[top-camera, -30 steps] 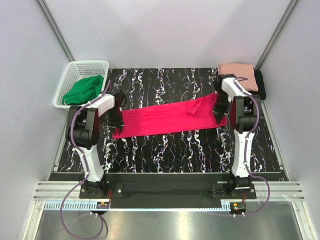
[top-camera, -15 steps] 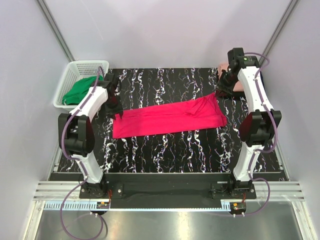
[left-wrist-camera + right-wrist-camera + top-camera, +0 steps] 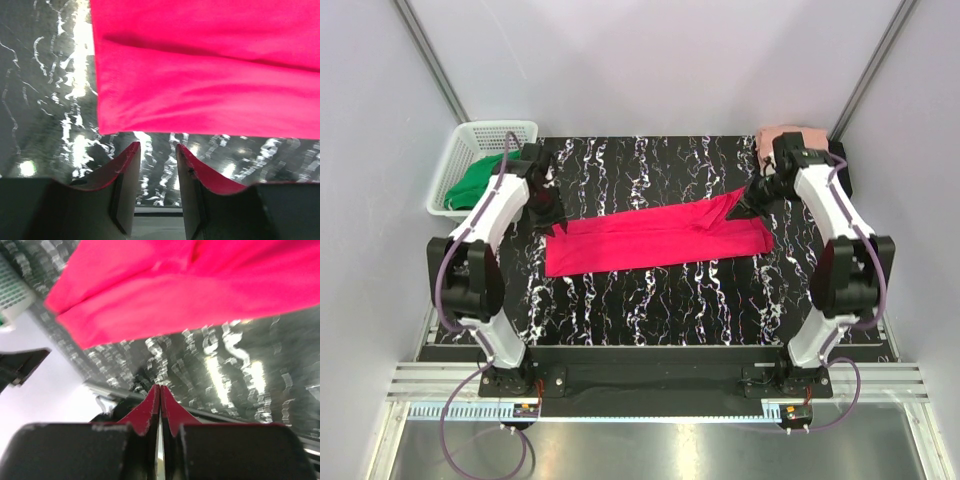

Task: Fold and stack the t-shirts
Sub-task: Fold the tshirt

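The crimson-pink t-shirt lies as a long folded strip across the black marbled table. My left gripper hovers just off the strip's left end, open and empty. In the left wrist view the left gripper has the t-shirt's hem a little beyond its fingertips. My right gripper sits over the strip's far right corner. The right wrist view shows this right gripper shut with nothing in it, the t-shirt farther off. The pale salmon t-shirt and black t-shirt rest at the back right.
A white basket holding a green cloth stands at the back left corner, close behind the left arm. Grey walls enclose the table on three sides. The arm bases stand on the metal rail at the near edge.
Both arms have swung from their folded poses at the shirt's ends out toward the back. The right gripper has since come back to the far right corner. The left jaws have opened wider.
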You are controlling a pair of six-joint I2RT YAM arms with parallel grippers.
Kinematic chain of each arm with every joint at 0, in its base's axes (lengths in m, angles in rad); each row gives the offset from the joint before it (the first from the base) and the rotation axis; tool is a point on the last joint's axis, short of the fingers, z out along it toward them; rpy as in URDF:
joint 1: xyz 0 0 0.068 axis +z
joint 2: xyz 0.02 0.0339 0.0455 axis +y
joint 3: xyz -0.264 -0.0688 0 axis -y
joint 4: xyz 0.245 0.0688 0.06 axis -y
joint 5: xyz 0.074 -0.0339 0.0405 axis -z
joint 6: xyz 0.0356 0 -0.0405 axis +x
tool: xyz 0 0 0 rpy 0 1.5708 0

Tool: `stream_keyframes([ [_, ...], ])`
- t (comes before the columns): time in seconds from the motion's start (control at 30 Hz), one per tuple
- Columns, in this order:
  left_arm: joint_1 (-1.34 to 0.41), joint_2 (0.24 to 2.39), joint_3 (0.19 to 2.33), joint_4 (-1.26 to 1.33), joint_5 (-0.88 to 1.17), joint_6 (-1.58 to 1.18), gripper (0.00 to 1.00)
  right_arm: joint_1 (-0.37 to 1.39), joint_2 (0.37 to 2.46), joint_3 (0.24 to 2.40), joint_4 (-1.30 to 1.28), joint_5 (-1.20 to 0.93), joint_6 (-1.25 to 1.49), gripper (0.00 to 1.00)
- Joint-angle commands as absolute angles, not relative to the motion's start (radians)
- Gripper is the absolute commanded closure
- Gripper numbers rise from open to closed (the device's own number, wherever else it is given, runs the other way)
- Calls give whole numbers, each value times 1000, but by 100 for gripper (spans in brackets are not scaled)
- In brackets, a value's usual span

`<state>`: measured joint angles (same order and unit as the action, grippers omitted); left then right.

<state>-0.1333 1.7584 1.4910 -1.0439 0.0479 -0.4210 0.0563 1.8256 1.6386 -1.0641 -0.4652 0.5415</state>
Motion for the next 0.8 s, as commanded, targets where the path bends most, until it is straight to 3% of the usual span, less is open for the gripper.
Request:
stream_keyframes([
  [0.0, -130, 1663, 1502, -996, 136, -469, 60, 60, 1657, 1516, -924, -620, 633, 93],
  [0.17, -141, 1649, 1473, -971, 146, -494, 59, 60, 1611, 1398, -916, -667, 632, 93],
  [0.77, -225, 1680, 1565, -956, 143, -558, 59, 60, 1698, 1477, -950, -784, 583, 96],
])
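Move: From the left hand, the middle of the twice-folded red t-shirt lies about 23 cm to the right, roughly level in reach and 11 cm below; the white basket with the green shirt is some 20 cm ahead and 20 cm to the left. From the right hand, the t-shirt's middle is about 17 cm to the left, level in reach and 15 cm down, and the folded pink shirt some 24 cm ahead and 20 cm to the right. Hovering free above the t-shirt, both hands draw inward and up: the left goes about 5 cm right and nearly as far up, its fingers still partly open and tipping slightly forward and right. The right first pulls back over 4 cm while rising a little, then eases left to some 3.5 cm in all, its almost shut fingers tilting about 15 degrees further leftward. ##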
